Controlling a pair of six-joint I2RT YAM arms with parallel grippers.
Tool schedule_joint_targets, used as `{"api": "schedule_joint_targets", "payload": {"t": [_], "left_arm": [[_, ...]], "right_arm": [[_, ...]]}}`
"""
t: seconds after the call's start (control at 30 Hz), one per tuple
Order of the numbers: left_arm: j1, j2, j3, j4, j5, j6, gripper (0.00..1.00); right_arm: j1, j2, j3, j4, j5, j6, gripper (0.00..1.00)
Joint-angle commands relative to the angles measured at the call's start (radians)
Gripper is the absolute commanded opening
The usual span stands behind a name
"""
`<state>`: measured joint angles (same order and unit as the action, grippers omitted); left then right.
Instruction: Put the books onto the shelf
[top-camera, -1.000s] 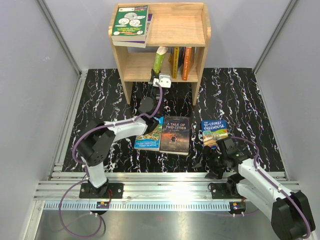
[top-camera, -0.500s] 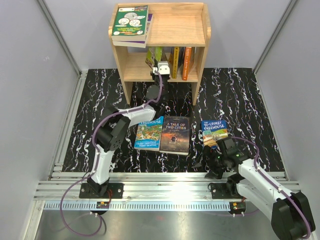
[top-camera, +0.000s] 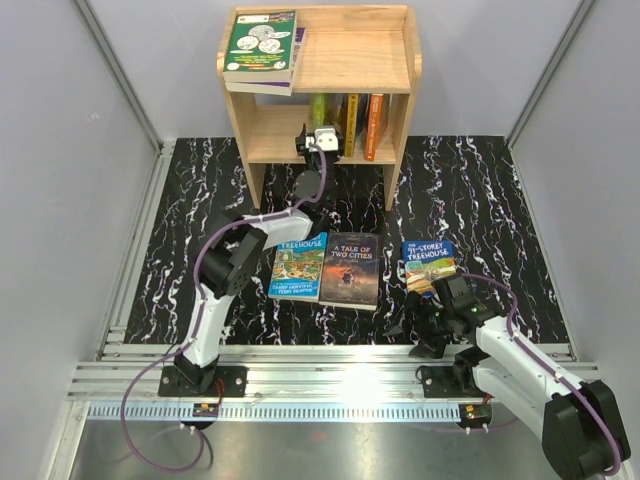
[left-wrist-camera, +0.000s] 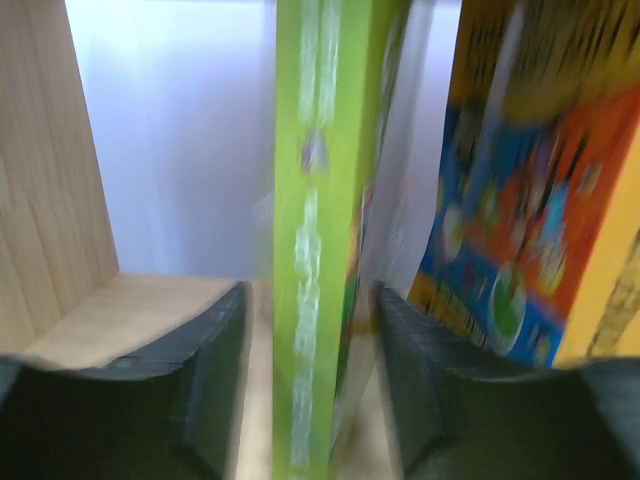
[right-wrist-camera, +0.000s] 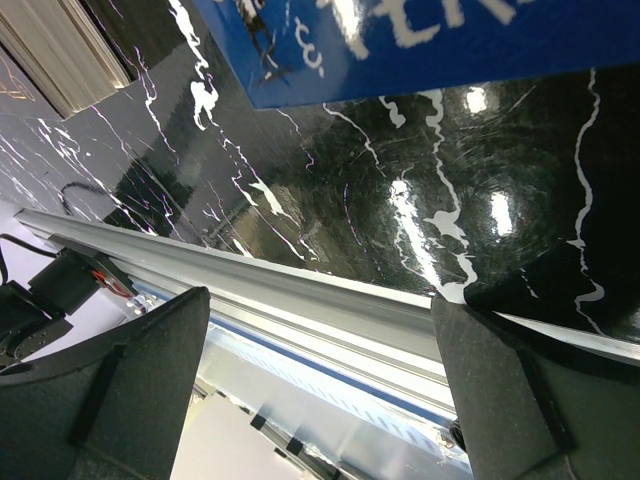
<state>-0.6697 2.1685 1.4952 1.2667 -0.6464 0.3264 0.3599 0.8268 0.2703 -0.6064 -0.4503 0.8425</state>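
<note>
The light wood shelf (top-camera: 355, 60) stands at the back. My left gripper (top-camera: 318, 136) reaches into its lower tier. A green book (top-camera: 319, 108) stands upright there. In the left wrist view this green book (left-wrist-camera: 318, 250) is between the fingers of my left gripper (left-wrist-camera: 312, 300), open with a gap on each side. An orange and blue book (left-wrist-camera: 520, 200) stands just to its right. My right gripper (top-camera: 420, 335) is open and empty at the front right, beside the blue 91-Storey Treehouse book (top-camera: 429, 262). The right wrist view shows that gripper (right-wrist-camera: 320, 300) and the blue book (right-wrist-camera: 450, 40).
A green-covered book (top-camera: 262, 45) lies on a purple one on the shelf's top board. Yellow and orange books (top-camera: 372, 125) stand in the lower tier. A blue Treehouse book (top-camera: 300, 268) and A Tale of Two Cities (top-camera: 351, 270) lie flat on the black marbled table (top-camera: 480, 200).
My left arm stretched forward and carried the tilted green book into the lower tier, where it now stands upright. The left jaws have opened off it. The right arm has not moved.
</note>
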Motion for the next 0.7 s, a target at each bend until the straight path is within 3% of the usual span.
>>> {"api": "schedule_joint_targets", "payload": {"t": [0.0, 0.1, 0.37, 0.53, 0.63, 0.67], "left_arm": [[-0.005, -0.050, -0.059, 0.399, -0.013, -0.053, 0.63], [-0.016, -0.087, -0.121, 0.399, -0.032, -0.059, 0.70], [-0.053, -0.242, -0.283, 0.399, -0.111, 0.003, 0.76], [-0.114, -0.438, -0.496, 0.346, -0.292, 0.051, 0.97], [-0.163, -0.609, -0.613, 0.081, -0.453, -0.019, 0.99], [-0.172, -0.665, -0.630, -0.239, -0.472, -0.077, 0.99]], "right_arm": [[0.005, 0.000, 0.000, 0.074, 0.015, -0.006, 1.00], [0.007, -0.008, -0.002, 0.071, 0.015, -0.005, 1.00], [0.005, -0.029, 0.001, 0.051, 0.022, -0.003, 1.00], [0.005, -0.046, 0.032, 0.023, 0.019, -0.005, 1.00], [0.005, -0.057, 0.059, 0.040, 0.012, 0.019, 1.00], [0.005, -0.051, 0.069, 0.057, -0.005, 0.027, 1.00]]}}
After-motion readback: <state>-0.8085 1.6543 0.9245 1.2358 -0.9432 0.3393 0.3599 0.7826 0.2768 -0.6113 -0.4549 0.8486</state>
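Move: The green book stands upright on the lower shelf with its spine between the left hand's already parted fingers, its middle about 6 cm ahead and 4 cm above. The yellow book stands level with it, some 7 cm right; the orange book is about 13 cm right of the green one. On the table, roughly 30 cm below the hand, the blue book lies some 21 cm back and 4 cm left. From the right hand, the green book is about 50 cm ahead, 27 cm left and 33 cm up. Down first, about 5 cm in front of the shelf with the spine between its opening fingers, the left hand then draws back some 13 cm and swings 7 cm left, climbing to nearly its old height. The fingers go from half to fully open, leaving the green book clear, while the wrist tips about 10 degrees down and turns slightly left. ##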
